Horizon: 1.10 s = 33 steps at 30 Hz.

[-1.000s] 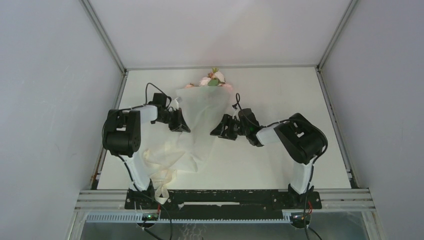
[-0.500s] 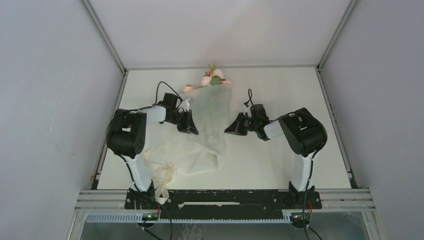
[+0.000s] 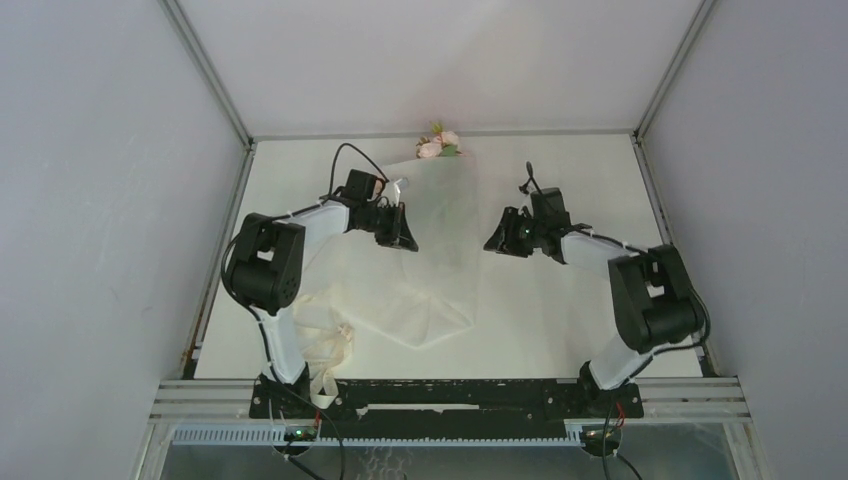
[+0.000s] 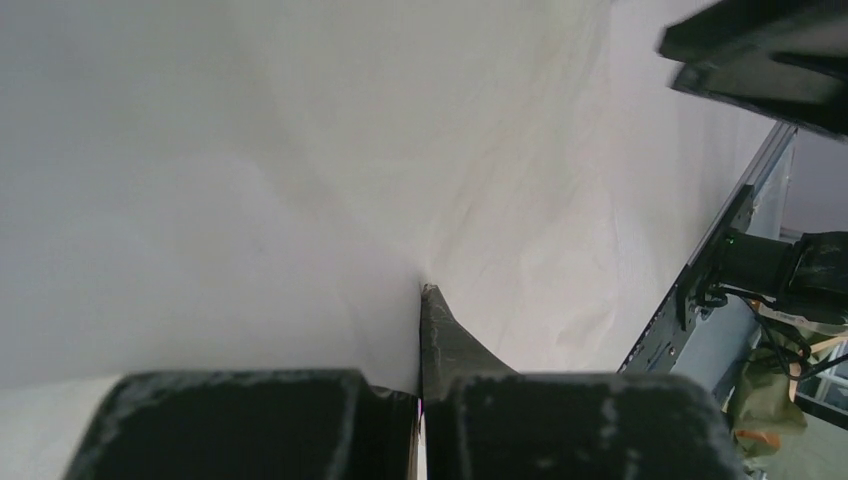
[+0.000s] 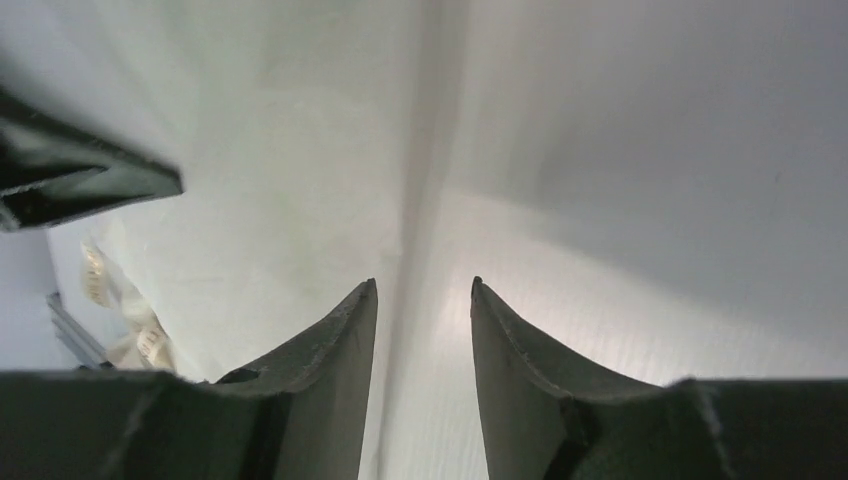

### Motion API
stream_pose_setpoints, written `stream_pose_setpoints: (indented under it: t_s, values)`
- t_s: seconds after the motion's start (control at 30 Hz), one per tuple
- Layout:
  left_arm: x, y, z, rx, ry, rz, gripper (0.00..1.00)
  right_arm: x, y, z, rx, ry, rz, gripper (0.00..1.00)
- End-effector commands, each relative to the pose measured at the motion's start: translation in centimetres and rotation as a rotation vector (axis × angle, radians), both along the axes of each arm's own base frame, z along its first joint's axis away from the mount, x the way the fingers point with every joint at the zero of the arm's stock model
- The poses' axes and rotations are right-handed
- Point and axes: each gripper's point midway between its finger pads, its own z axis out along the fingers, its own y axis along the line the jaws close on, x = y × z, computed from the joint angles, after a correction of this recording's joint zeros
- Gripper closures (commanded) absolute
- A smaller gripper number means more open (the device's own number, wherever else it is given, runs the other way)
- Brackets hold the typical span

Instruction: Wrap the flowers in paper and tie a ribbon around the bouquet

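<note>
The pink flowers (image 3: 440, 146) lie at the back of the table, their stems hidden under the paper (image 3: 440, 250). This large off-white sheet runs from the blooms toward the near left. My left gripper (image 3: 405, 236) is shut on the paper's left side; in the left wrist view the sheet (image 4: 300, 150) drapes over the closed fingers (image 4: 440, 330). My right gripper (image 3: 492, 243) stands open at the paper's right edge, which runs up between its fingertips (image 5: 490, 320) in the right wrist view. The cream ribbon (image 3: 325, 352) lies bunched at the near left.
The table's back edge and white wall sit just behind the flowers. Metal frame rails (image 3: 215, 280) border the left and right sides. The arm bases stand on the black rail (image 3: 440, 395) at the near edge. The left gripper (image 5: 80, 180) shows in the right wrist view.
Both arms have reached farther back and to the right. The paper and flowers shifted that way with the left gripper. The right gripper now sits beside the paper's right edge.
</note>
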Motion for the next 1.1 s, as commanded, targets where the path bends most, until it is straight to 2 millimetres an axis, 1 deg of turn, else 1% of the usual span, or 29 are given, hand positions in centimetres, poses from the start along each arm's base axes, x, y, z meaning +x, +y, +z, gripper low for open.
stream_pose_setpoints:
  t_s: [0.0, 0.03, 0.1, 0.17, 0.2, 0.27, 0.3, 0.33, 0.4, 0.5, 0.63, 0.73, 0.8, 0.87, 0.9, 0.93, 1.0, 1.07]
  values:
    - [-1.0, 0.4, -1.5, 0.014, 0.029, 0.0, 1.0, -2.3, 2.0, 3.4, -0.205, -0.148, 0.1, 0.52]
    - [-1.0, 0.5, -1.8, 0.019, 0.032, 0.002, 1.0, -3.2, 3.3, 3.7, -0.218, -0.169, 0.134, 0.54]
    - [-1.0, 0.6, -2.0, 0.023, 0.036, 0.005, 1.0, -5.3, 6.6, 4.0, -0.179, -0.196, 0.228, 0.6]
    - [-0.9, 0.5, -2.0, 0.022, 0.037, 0.01, 1.0, -7.4, 9.6, 3.5, -0.122, -0.192, 0.32, 0.69]
    - [-0.8, 0.5, -2.0, 0.024, 0.034, 0.013, 1.0, -8.2, 10.5, 2.9, -0.11, -0.176, 0.348, 0.76]
    - [-0.6, 0.6, -2.0, 0.031, 0.027, 0.016, 1.0, -9.4, 11.4, 1.1, -0.106, -0.126, 0.379, 0.88]
    - [-0.6, 0.7, -2.1, 0.035, 0.025, 0.017, 1.0, -10.0, 11.7, 0.1, -0.103, -0.099, 0.39, 0.94]
    - [-0.5, 0.7, -2.1, 0.042, 0.023, 0.019, 1.0, -10.8, 11.8, -0.6, -0.099, -0.069, 0.4, 0.96]
    - [-0.4, 1.0, -2.4, 0.061, 0.02, 0.025, 1.0, -11.8, 12.1, -1.4, -0.07, -0.056, 0.408, 0.99]
    - [-0.1, 1.3, -2.9, 0.084, 0.012, 0.029, 1.0, -13.7, 11.5, -2.7, -0.061, -0.013, 0.402, 1.0]
    - [0.1, 1.4, -3.4, 0.092, 0.018, 0.033, 1.0, -16.2, 11.4, -3.4, -0.064, 0.024, 0.421, 1.0]
    - [0.1, 1.3, -3.5, 0.091, 0.02, 0.032, 1.0, -18.1, 11.3, -3.6, -0.084, 0.045, 0.451, 1.0]
    - [0.1, 1.3, -3.5, 0.091, 0.02, 0.032, 1.0, -18.9, 11.2, -3.1, -0.088, 0.049, 0.468, 1.0]
    - [-0.1, 1.3, -3.4, 0.087, 0.025, 0.03, 1.0, -19.2, 11.5, -1.7, -0.06, 0.03, 0.485, 1.0]
    - [-0.2, 1.2, -3.4, 0.084, 0.027, 0.028, 1.0, -19.0, 11.9, -0.5, -0.04, -0.002, 0.498, 1.0]
    - [-0.3, 1.2, -3.4, 0.082, 0.03, 0.028, 1.0, -19.1, 11.9, 0.2, -0.042, -0.011, 0.512, 1.0]
    - [-0.3, 1.2, -3.3, 0.081, 0.027, 0.03, 1.0, -18.8, 12.6, 1.6, -0.042, -0.061, 0.537, 1.0]
    - [-0.3, 1.2, -3.4, 0.081, 0.03, 0.032, 1.0, -18.7, 13.4, 1.7, -0.026, -0.074, 0.549, 1.0]
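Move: Back and to the left of the right hand lies the near part of the wrapping paper, about 12 cm back, 11 cm left and 4 cm below. The flower heads poke out of its far end, some 25 cm ahead of that hand and 12 cm left; the ribbon heap lies about 25 cm back and 31 cm left. From the left hand, that near paper is roughly 12 cm back, 5 cm right and 5 cm below. Lifting some 4 cm, the right hand swings left and back over the paper's edge, shutting its half-open fingers and turning about 25 degrees counter-clockwise. It dips onto the near part, sweeps back low along the paper about 7 cm, then rises slightly. The left hand keeps its shut fingertips on the paper and sinks nearly 4 cm. ##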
